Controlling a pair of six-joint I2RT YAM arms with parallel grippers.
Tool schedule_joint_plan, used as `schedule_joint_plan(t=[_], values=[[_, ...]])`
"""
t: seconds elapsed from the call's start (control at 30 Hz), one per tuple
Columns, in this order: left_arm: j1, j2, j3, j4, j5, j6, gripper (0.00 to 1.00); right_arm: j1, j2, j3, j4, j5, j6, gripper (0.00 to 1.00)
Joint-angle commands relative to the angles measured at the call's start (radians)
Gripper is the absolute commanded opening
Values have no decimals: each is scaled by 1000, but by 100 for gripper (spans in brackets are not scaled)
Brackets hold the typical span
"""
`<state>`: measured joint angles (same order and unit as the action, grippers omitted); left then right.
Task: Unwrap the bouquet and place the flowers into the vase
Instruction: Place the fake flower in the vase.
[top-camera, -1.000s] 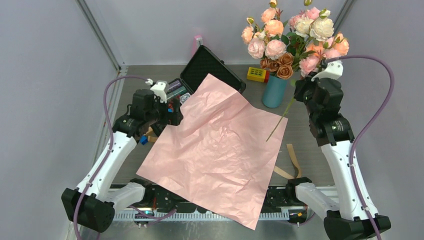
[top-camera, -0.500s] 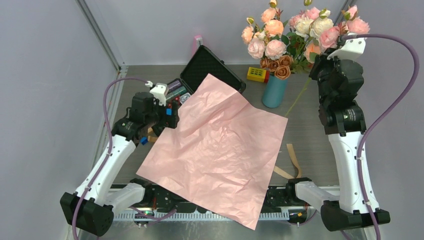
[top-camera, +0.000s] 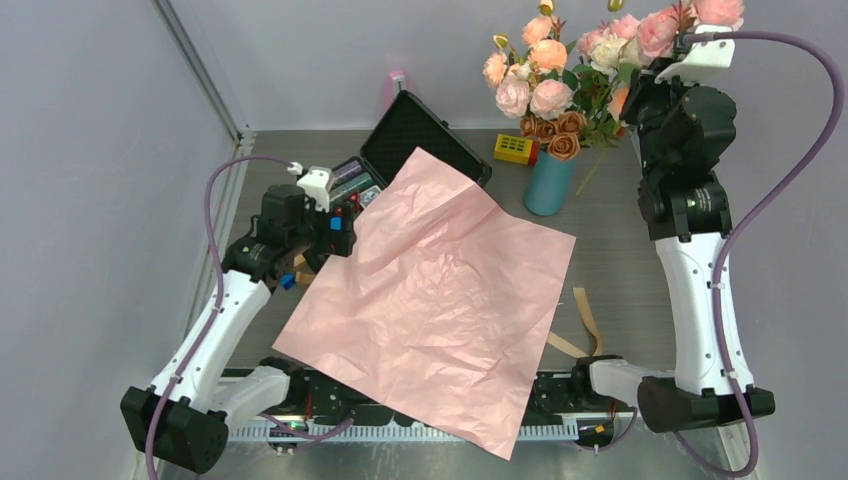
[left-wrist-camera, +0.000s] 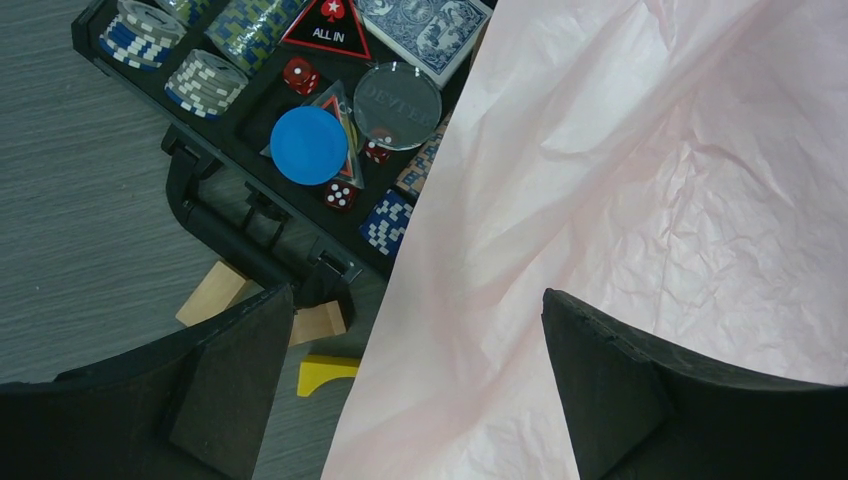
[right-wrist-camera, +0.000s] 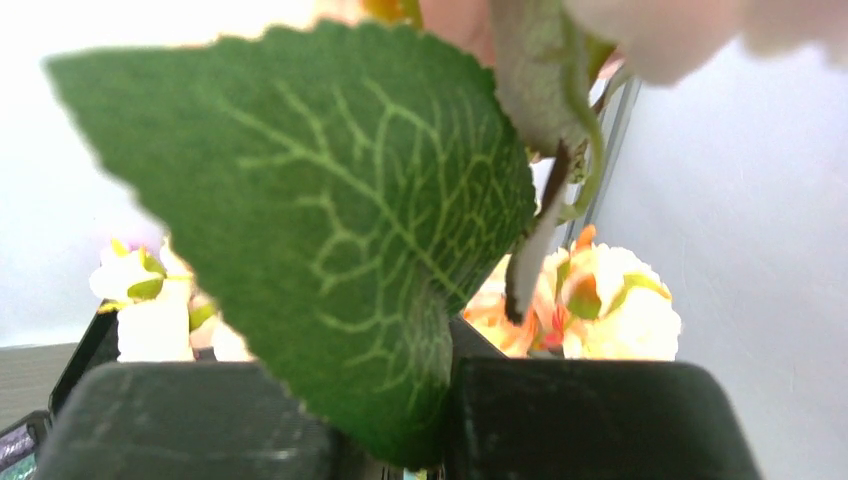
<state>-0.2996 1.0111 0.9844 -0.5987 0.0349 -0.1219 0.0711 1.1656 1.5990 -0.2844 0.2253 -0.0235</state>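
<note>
The bouquet's pink paper (top-camera: 440, 290) lies spread flat across the table, with no lilac paper showing. My right gripper (top-camera: 632, 105) is raised high at the back right, shut on the flowers. Their pink roses (top-camera: 718, 10) stick up above the wrist and a thin green stem (top-camera: 592, 170) hangs down beside the teal vase (top-camera: 548, 185). In the right wrist view a big green leaf (right-wrist-camera: 330, 220) is pinched in my right gripper (right-wrist-camera: 440, 410). My left gripper (left-wrist-camera: 415, 300) hangs open over the paper's left edge (left-wrist-camera: 600, 200), holding nothing.
A bigger bunch of large pink-cream roses (top-camera: 545, 95) stands in the vase. An open black poker case (top-camera: 420, 135) with chips (left-wrist-camera: 205, 80) sits behind the paper. A yellow block (top-camera: 516, 150), tan ribbon (top-camera: 585, 320) and wooden blocks (left-wrist-camera: 215, 290) lie around.
My right arm has risen and swung back with the flowers, lifting the stem tip off the paper to beside the vase. The left arm has barely moved.
</note>
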Motion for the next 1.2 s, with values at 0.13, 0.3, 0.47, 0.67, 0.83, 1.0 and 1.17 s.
schedule_joint_plan(t=[0.13, 0.3, 0.47, 0.67, 0.83, 1.0, 1.17], values=[[20, -26, 0, 7, 10, 13, 98, -13, 112, 172, 137, -80, -17, 0], [25, -32, -4, 11, 14, 13, 98, -15, 170, 197, 159, -119, 7, 0], [27, -30, -5, 7, 17, 13, 97, -16, 183, 158, 223, -99, 17, 0], [28, -37, -10, 10, 21, 12, 97, -17, 167, 103, 341, -82, 17, 0], [30, -39, -13, 9, 23, 11, 97, -16, 164, 64, 429, -91, 4, 0], [30, -44, -16, 7, 22, 11, 97, -16, 178, 51, 424, -122, -6, 0], [30, -48, -20, 6, 21, 11, 97, -17, 186, 20, 415, -144, -23, 0]])
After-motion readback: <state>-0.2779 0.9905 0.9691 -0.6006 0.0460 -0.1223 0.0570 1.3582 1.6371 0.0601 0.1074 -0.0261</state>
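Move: The vase that the held pink flower is meant for stands about 9 cm ahead and 11 cm to the left of the right hand, its middle some 38 cm below. The bouquet heads above it fill the space about 9 cm ahead and 11 cm left, roughly 3 cm below the hand; the yellow block lies some 21 cm ahead, 17 cm left and 49 cm down. From the left hand the vase is about 16 cm ahead, 42 cm right and 8 cm lower. The pink flower, still pinched below its heads with the stem hanging down, is carried by the right hand about 7 cm forward towards the vase and the bouquet in it, drifting slightly left. The hand climbs some 3.5 cm on the way, dips a centimetre, then regains most of it while the fingertips tilt up about 10 degrees; the grip stays shut. ##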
